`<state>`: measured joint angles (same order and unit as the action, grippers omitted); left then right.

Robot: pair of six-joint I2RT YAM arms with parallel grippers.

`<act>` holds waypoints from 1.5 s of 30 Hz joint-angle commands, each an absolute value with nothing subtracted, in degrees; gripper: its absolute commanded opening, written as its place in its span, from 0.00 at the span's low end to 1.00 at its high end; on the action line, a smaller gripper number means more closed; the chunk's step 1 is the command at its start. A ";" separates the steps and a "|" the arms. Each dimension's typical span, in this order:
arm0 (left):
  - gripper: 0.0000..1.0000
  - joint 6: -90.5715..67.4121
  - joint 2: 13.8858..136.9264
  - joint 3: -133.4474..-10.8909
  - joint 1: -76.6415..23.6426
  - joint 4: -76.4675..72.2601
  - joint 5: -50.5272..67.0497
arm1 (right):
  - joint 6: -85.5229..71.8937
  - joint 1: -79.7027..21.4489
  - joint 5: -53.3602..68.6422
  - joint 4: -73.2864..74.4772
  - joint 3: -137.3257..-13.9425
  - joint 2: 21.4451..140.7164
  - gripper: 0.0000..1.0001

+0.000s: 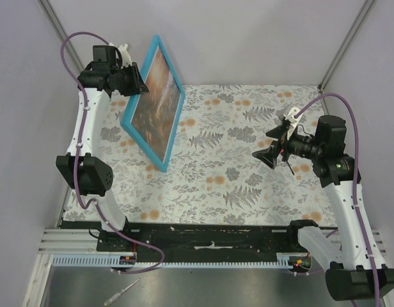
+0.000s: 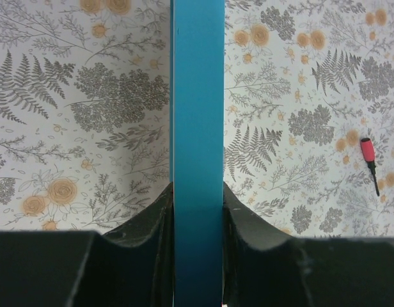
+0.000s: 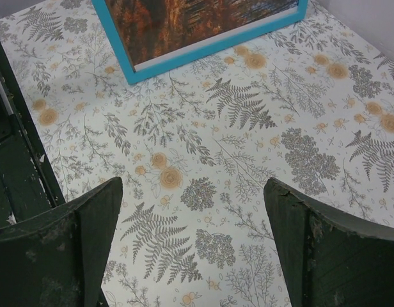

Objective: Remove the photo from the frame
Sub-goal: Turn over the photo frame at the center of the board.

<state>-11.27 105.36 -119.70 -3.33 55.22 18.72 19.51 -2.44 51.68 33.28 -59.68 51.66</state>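
The bright-blue frame (image 1: pixel 146 146) stands tilted on one corner at the back left of the table. The photo (image 1: pixel 157 96), an orange-brown forest print, sits inside it. My left gripper (image 1: pixel 141 86) is shut on the frame's upper left edge. In the left wrist view that blue edge (image 2: pixel 198 128) runs straight up between the dark fingers (image 2: pixel 146 230), which press on both sides. My right gripper (image 1: pixel 267 153) hovers open over the right half of the table, holding nothing. Its wrist view shows the frame's lower corner (image 3: pixel 130 70) and part of the photo (image 3: pixel 184 22) far ahead of the open gripper (image 3: pixel 194 217).
A floral-patterned cover (image 1: pixel 248 173) spreads over the table. A small red-handled screwdriver (image 2: pixel 368 157) lies on it, seen past the frame in the left wrist view. Grey walls close in the left, back and right. A black rail (image 1: pixel 210 235) runs along the near edge.
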 commanded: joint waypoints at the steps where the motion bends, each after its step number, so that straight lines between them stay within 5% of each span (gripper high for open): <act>1: 0.02 -11.17 104.06 -116.55 -1.58 52.29 20.21 | 19.42 -2.37 52.73 31.46 -59.33 51.42 0.98; 9: 0.02 -10.54 100.03 -102.07 -0.09 45.89 25.74 | 19.16 -2.20 53.43 31.29 -59.15 51.77 0.98; 23: 0.02 -21.87 93.34 -65.94 3.34 11.10 42.62 | 17.67 -2.29 54.32 30.85 -58.27 51.86 0.98; 45: 0.02 -27.07 100.36 -49.83 -1.47 -5.63 38.50 | 15.12 -2.28 55.72 27.51 -57.75 55.11 0.98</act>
<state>-27.88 98.65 -50.50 2.37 -3.44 43.57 16.64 -2.39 54.22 30.39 -58.48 55.24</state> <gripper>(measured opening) 0.361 0.981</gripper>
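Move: The left hand already grips the photo frame by its left edge, with the frame hanging steeply, photo side showing and its middle about 6 cm right and 10 cm below. The spot on the board where the frame goes is some 7 cm back, 15 cm right and 25 cm below. The screwdriver lies roughly 14 cm back, 47 cm right and 27 cm below. From the idle right hand the spot is about 14 cm ahead, 23 cm left and 25 cm below. Keeping its pinch on the frame's left edge, the left hand carries on a couple of centimetres to the left, then swings over into a descent of about 22 cm towards the board, drawing back some 8 cm towards its base and easing a little to the right. As it sinks, the wrist rolls some 30 degrees, its left side going down, so that the fingers point more to the right and the frame is laid over photo side up, the descent slowing in the second half. ##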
